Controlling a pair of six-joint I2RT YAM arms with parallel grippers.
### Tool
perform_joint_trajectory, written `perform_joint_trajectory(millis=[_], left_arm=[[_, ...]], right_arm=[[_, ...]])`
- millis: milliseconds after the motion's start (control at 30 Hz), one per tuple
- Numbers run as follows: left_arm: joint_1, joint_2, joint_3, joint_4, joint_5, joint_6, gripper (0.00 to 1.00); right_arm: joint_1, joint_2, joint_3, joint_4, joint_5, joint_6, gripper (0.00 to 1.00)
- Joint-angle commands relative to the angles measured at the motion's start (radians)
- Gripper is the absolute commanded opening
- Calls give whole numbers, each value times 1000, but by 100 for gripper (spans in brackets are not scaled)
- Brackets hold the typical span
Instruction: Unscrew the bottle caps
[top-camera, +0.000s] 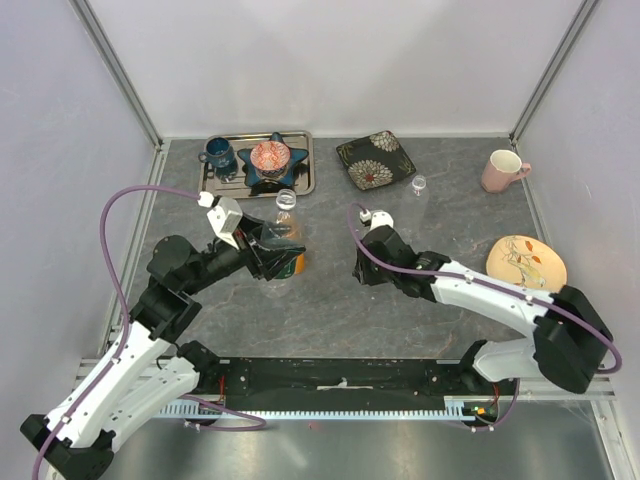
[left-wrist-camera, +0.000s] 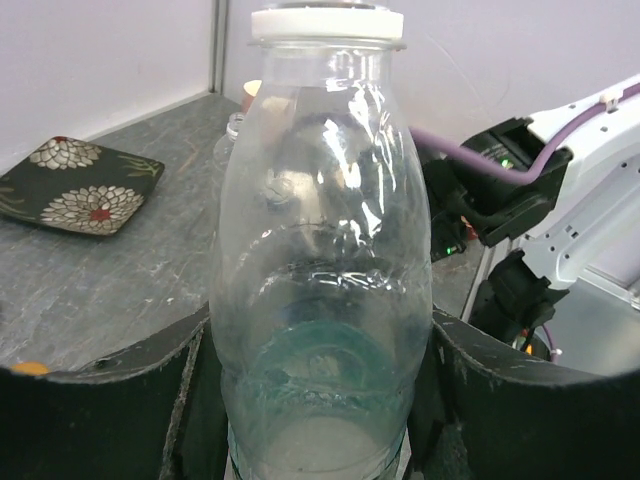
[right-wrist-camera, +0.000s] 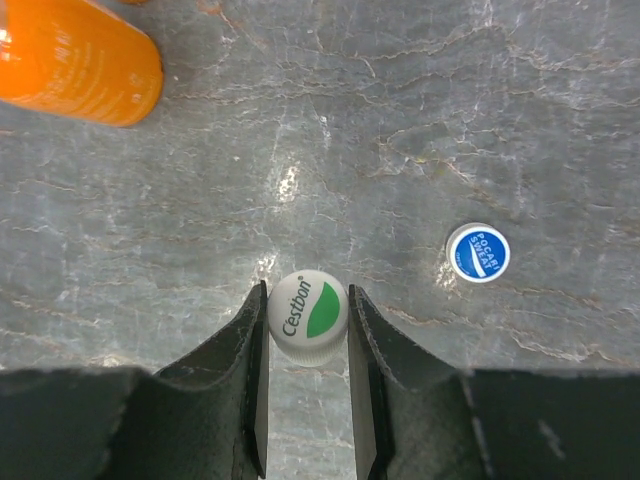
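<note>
My left gripper (left-wrist-camera: 320, 335) is shut on the lower body of a clear plastic bottle (left-wrist-camera: 320, 230), which it holds upright in the air left of centre (top-camera: 286, 225). The bottle's white-rimmed top (left-wrist-camera: 326, 24) shows at the upper edge of the left wrist view. My right gripper (right-wrist-camera: 306, 300) is shut on a green-and-white bottle cap (right-wrist-camera: 308, 316), holding it above the grey table to the right of that bottle (top-camera: 365, 262). A blue-and-white cap (right-wrist-camera: 478, 252) lies loose on the table beside it. An orange bottle (right-wrist-camera: 75, 60) lies close by, next to the clear bottle (top-camera: 293, 265).
At the back left a metal tray (top-camera: 305, 178) holds a blue mug (top-camera: 218, 155) and a star-shaped bowl (top-camera: 270, 158). A dark floral plate (top-camera: 375, 160), a small clear bottle (top-camera: 418, 188), a pink mug (top-camera: 503, 170) and a yellow plate (top-camera: 526, 263) lie to the right.
</note>
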Motion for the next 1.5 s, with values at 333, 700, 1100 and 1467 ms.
perform_joint_trajectory(millis=[333, 700, 1100, 1467], left_arm=[[2, -52, -54, 6, -69, 35, 47], [2, -63, -67, -3, -72, 36, 48], [2, -61, -71, -2, -63, 33, 48], [2, -43, -55, -2, -62, 32, 49]], right_arm=[[7, 229, -12, 130, 31, 36, 0], [7, 318, 14, 127, 46, 44, 23], [11, 289, -38, 124, 42, 59, 57], [17, 77, 117, 36, 80, 46, 78]])
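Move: The right hand still pinches the green Cestbon cap by its sides; the bare table spot it is bound for lies some 9 cm below and 1 cm ahead, level sideways. The blue cap lies about 5 cm ahead and 5 cm right of that spot, the orange bottle roughly 5 cm ahead and 16 cm left of it. From the left hand, holding the uncapped bottle, the spot is about 6 cm ahead, 12 cm right and 33 cm down. Keeping the green cap pinched by its sides, the right hand lowers it some 8 cm almost straight down to the table, fingers tipping about 10 degrees steeper. There it spreads its fingers wide, lets go and lifts off about 3.5 cm. The left hand keeps its grip on the open bottle, sinking about 2 cm. ##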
